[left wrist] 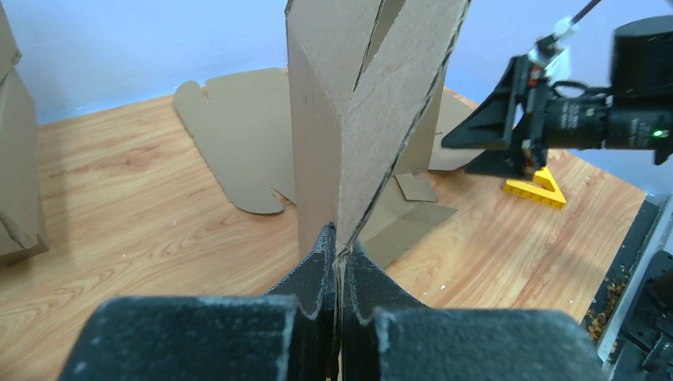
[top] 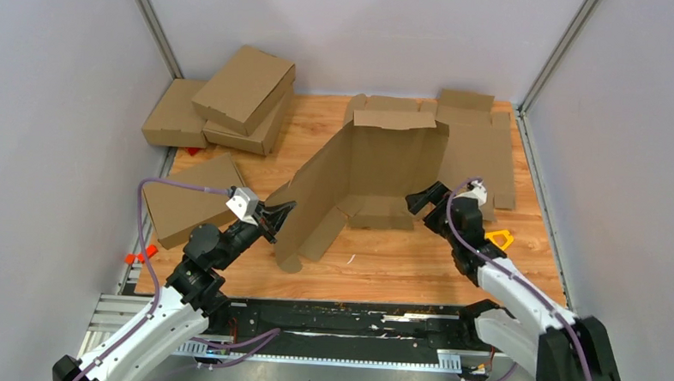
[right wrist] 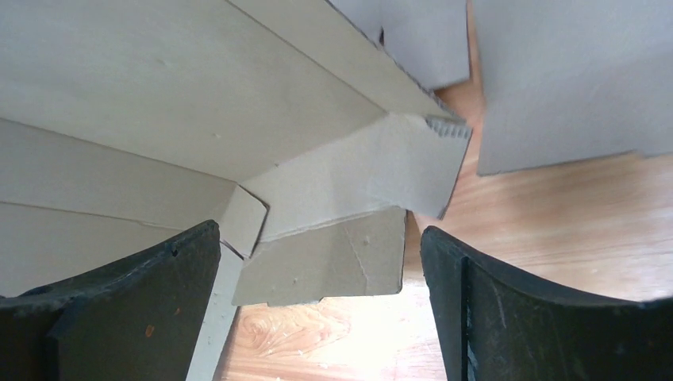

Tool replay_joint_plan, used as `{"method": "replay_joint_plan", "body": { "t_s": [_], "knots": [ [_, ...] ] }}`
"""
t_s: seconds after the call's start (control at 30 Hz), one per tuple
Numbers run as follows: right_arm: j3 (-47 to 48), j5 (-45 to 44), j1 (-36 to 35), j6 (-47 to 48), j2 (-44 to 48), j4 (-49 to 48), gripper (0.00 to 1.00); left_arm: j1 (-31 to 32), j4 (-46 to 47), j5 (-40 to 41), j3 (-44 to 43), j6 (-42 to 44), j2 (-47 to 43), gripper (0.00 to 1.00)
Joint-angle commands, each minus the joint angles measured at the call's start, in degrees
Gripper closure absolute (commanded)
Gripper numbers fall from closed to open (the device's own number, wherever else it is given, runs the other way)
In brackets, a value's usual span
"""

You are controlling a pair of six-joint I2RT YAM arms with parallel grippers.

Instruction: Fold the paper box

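Observation:
The paper box (top: 369, 170) is a brown die-cut cardboard sheet standing partly folded in the middle of the table, with its panels raised. My left gripper (top: 281, 214) is shut on the sheet's left edge. In the left wrist view the cardboard (left wrist: 333, 103) rises straight out of the pinched left gripper (left wrist: 340, 246). My right gripper (top: 423, 199) is open at the sheet's lower right corner. In the right wrist view a small flap (right wrist: 333, 266) hangs between the wide-apart fingers (right wrist: 143, 309) without touching either.
Folded brown boxes (top: 243, 96) are stacked at the back left. A folded cardboard box (top: 191, 201) lies on the left and a flat blank (top: 481, 145) at the back right. A yellow triangle (top: 499, 240) sits by the right arm. Grey walls enclose the table.

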State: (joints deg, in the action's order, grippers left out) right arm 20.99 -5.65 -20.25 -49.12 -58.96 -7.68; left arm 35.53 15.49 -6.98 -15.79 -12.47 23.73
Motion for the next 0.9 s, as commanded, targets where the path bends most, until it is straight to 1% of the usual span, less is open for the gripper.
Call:
{"method": "replay_joint_plan", "body": {
  "t_s": [0.0, 0.07, 0.13, 0.2, 0.27, 0.37, 0.4, 0.43, 0.47, 0.5, 0.53, 0.57, 0.6, 0.63, 0.67, 0.77, 0.8, 0.87],
  "knots": [
    [3.35, -7.60, -0.23, 12.58, 9.70, 7.40, 0.03, 0.37, -3.92, 0.01, -0.86, -0.80, 0.21, 1.00],
    [4.34, -9.39, 0.13, 17.74, 12.62, 6.48, 0.03, 0.35, -4.35, 0.41, -0.97, -0.65, -0.15, 1.00],
    [8.06, -11.21, 0.71, 22.85, 12.22, 7.32, 0.03, 0.41, -4.65, 0.97, -1.23, -0.49, -0.42, 1.00],
    [12.82, -13.35, 1.20, 27.61, 8.62, 9.96, 0.03, 0.38, -4.71, 1.41, -1.48, -0.37, -0.46, 1.00],
    [16.52, -13.60, 1.98, 30.69, 4.56, 10.27, 0.03, 0.37, -5.01, 2.01, -1.91, -0.51, -0.36, 1.00],
    [20.28, -11.58, 3.09, 32.25, -1.77, 6.62, 0.05, 0.39, -6.49, 3.27, -3.36, -0.49, -0.26, 1.00],
    [21.04, -11.12, 3.37, 32.55, -3.92, 5.40, 0.08, 0.39, -7.00, 3.44, -4.07, -0.46, -0.24, 1.00],
    [22.20, -9.93, 3.72, 32.59, -6.06, 4.31, 0.14, 0.38, -7.61, 3.71, -4.69, -0.50, -0.16, 1.00],
    [23.74, -8.22, 4.01, 32.84, -8.11, 4.15, 0.24, 0.37, -8.34, 4.13, -5.54, -0.72, 0.09, 1.00],
    [25.47, -5.42, 4.11, 33.07, -9.93, 4.74, 0.42, 0.40, -9.11, 4.87, -6.46, -1.06, 0.52, 1.00],
    [27.29, -3.03, 4.08, 33.07, -11.16, 6.28, 0.63, 0.41, -10.14, 5.32, -7.77, -1.47, 1.21, 1.00],
    [28.79, -0.91, 4.08, 32.61, -11.88, 8.41, 0.81, 0.36, -11.24, 5.94, -9.38, -1.91, 2.13, 1.00],
    [29.16, 0.69, 3.99, 31.87, -11.76, 9.77, 0.92, 0.38, -12.45, 6.59, -11.19, -2.13, 3.41, 1.00],
    [28.85, 1.64, 3.99, 30.75, -10.96, 9.74, 0.98, 0.42, -14.21, 6.86, -13.62, -2.28, 4.91, 1.00],
    [28.13, 2.35, 3.99, 29.20, -9.62, 9.56, 1.00, 0.39, -16.85, 8.41, -16.82, -2.30, 6.97, 1.00],
    [26.14, 4.70, 3.99, 24.90, -5.10, 9.93, 1.00, 0.45, -27.93, 10.52, -29.48, -1.71, 15.10, 1.00],
    [26.04, 6.91, 3.99, 23.43, -3.85, 11.21, 1.00, 0.42, -31.49, 10.66, -34.38, -1.70, 17.67, 1.00],
    [26.45, 8.34, 4.04, 21.24, -2.25, 14.51, 1.00, 0.45, -38.37, 10.71, -43.24, -2.16, 23.02, 1.00]
  ]
}}
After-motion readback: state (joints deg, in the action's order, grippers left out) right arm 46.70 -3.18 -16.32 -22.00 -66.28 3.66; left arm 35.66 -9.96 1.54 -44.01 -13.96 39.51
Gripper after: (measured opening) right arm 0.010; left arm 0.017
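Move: The left hand already pinches the edge of the box's left panel. The box's right side wall is about 15 cm ahead of it, 27 cm to its right and 11 cm lower. From the open right hand, the middle of this wall lies roughly 8 cm ahead, 4 cm right and 4 cm higher. The near flap is 5 cm left, 2 cm ahead and 6 cm below it, and the yellow bracket some 16 cm right, 4 cm back and 8 cm lower. Still pinching the left panel's edge, the left hand waits, then lifts it about 6 cm and some 3 cm forward, tipping down slightly. The right hand swings up about 10 cm and to the right, then forward beside the box's right wall. It rolls nearly 30 degrees, left side dropping, and its fingers shut as it dips; then it eases left, up and slightly back. Whether they catch the wall can't be seen. ##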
